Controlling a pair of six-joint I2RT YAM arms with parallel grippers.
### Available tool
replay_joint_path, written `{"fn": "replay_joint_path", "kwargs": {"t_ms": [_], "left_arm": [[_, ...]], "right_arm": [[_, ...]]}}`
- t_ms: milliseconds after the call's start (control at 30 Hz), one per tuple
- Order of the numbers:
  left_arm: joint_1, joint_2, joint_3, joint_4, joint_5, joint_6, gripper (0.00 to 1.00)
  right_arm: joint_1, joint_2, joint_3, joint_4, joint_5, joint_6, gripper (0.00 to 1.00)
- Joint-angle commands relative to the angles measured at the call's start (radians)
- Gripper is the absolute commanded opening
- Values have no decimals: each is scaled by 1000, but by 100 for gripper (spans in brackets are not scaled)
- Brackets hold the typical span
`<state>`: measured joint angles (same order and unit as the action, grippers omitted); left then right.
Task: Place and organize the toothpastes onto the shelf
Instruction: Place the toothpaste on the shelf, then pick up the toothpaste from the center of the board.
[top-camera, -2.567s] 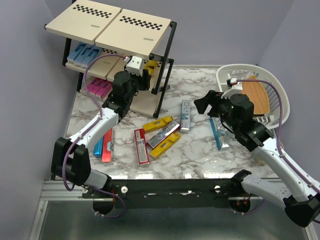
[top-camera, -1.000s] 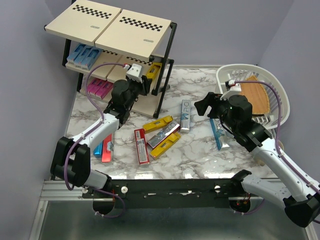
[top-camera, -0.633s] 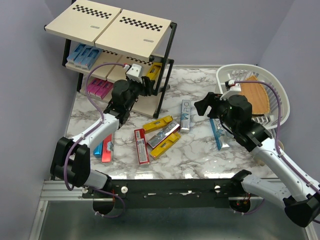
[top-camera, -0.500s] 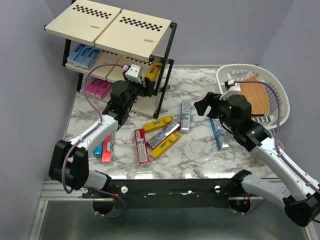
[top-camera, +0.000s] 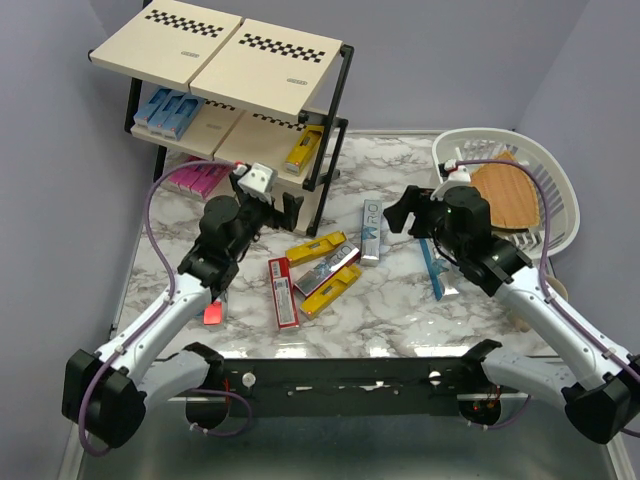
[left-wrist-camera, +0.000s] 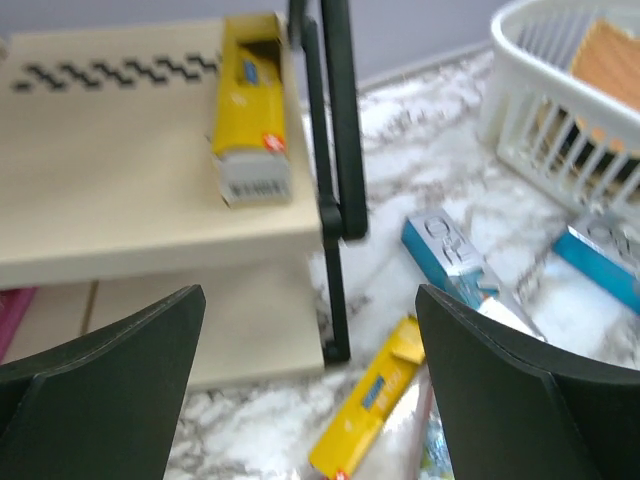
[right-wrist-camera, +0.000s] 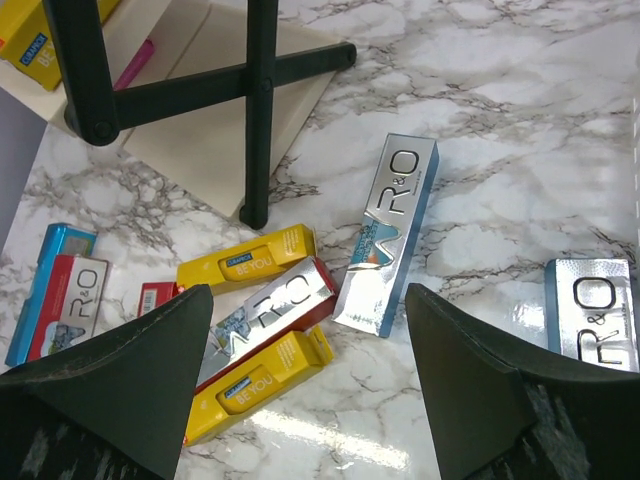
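Observation:
The shelf stands at the back left. One yellow toothpaste lies on its middle board, also seen in the left wrist view. Blue toothpastes and pink toothpastes sit on the boards further left. My left gripper hangs open and empty in front of the shelf, apart from the yellow box. Several loose toothpastes lie mid-table: yellow, silver-red, yellow, red, silver-teal. My right gripper is open above them, holding nothing.
A white basket with a wooden board stands at the back right. A blue box lies beside it. A red box shows partly under my left arm. The shelf's black leg is close ahead of the left gripper.
My left gripper opened and let go of the yellow toothpaste on the shelf's middle board, then drew back toward the near side. The right arm has barely moved.

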<state>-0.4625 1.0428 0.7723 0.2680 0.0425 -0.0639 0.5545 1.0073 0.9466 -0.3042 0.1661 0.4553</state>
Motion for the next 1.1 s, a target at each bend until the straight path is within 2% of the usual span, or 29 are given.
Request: {"fn": "replay_joint_path", "kwargs": {"t_ms": [0, 167, 300, 633, 833, 1067], "left_arm": [[-56, -92, -103, -197, 32, 27, 99], [-62, -135, -162, -297, 54, 19, 99], [-57, -98, -200, -274, 83, 59, 99], [36, 175, -72, -335, 292, 260, 99], [39, 324, 53, -490, 290, 397, 99], [38, 433, 91, -532, 244, 443, 96]], "right_arm": [[-5, 22, 3, -35, -23, 17, 86], [-5, 33, -12, -36, -37, 29, 86], [-5, 37, -22, -33, -53, 23, 86], [-5, 27, -42, -27, -99, -24, 86], [-5, 19, -55, -15, -96, -40, 86], [-5, 24, -54, -13, -96, -44, 86]]}}
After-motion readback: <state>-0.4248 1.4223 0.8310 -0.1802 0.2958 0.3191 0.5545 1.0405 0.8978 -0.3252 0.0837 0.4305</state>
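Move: The upper yellow toothpaste on the table lies some 26 cm below the left hand, about 5 cm to its right and 1 cm farther out. From that box, the red-and-silver box is 5 cm nearer and 3 cm right, the lower yellow box 10 cm nearer and 4 cm right, and the red box 11 cm nearer and 7 cm left. From the right hand, the upper yellow box is about 18 cm left, 2 cm farther out and 23 cm down. Empty and wide open, the left hand drops about 20 cm to the near-left end of the upper yellow toothpaste, first drawing back some 6 cm from the shelf and then easing roughly 3 cm forward again as it gets low. Meanwhile the fingers, level at first, tip down some 40 degrees and swing to the right to line up roughly with the box, stopping just short of it, while the open right hand sinks about 4 cm. ##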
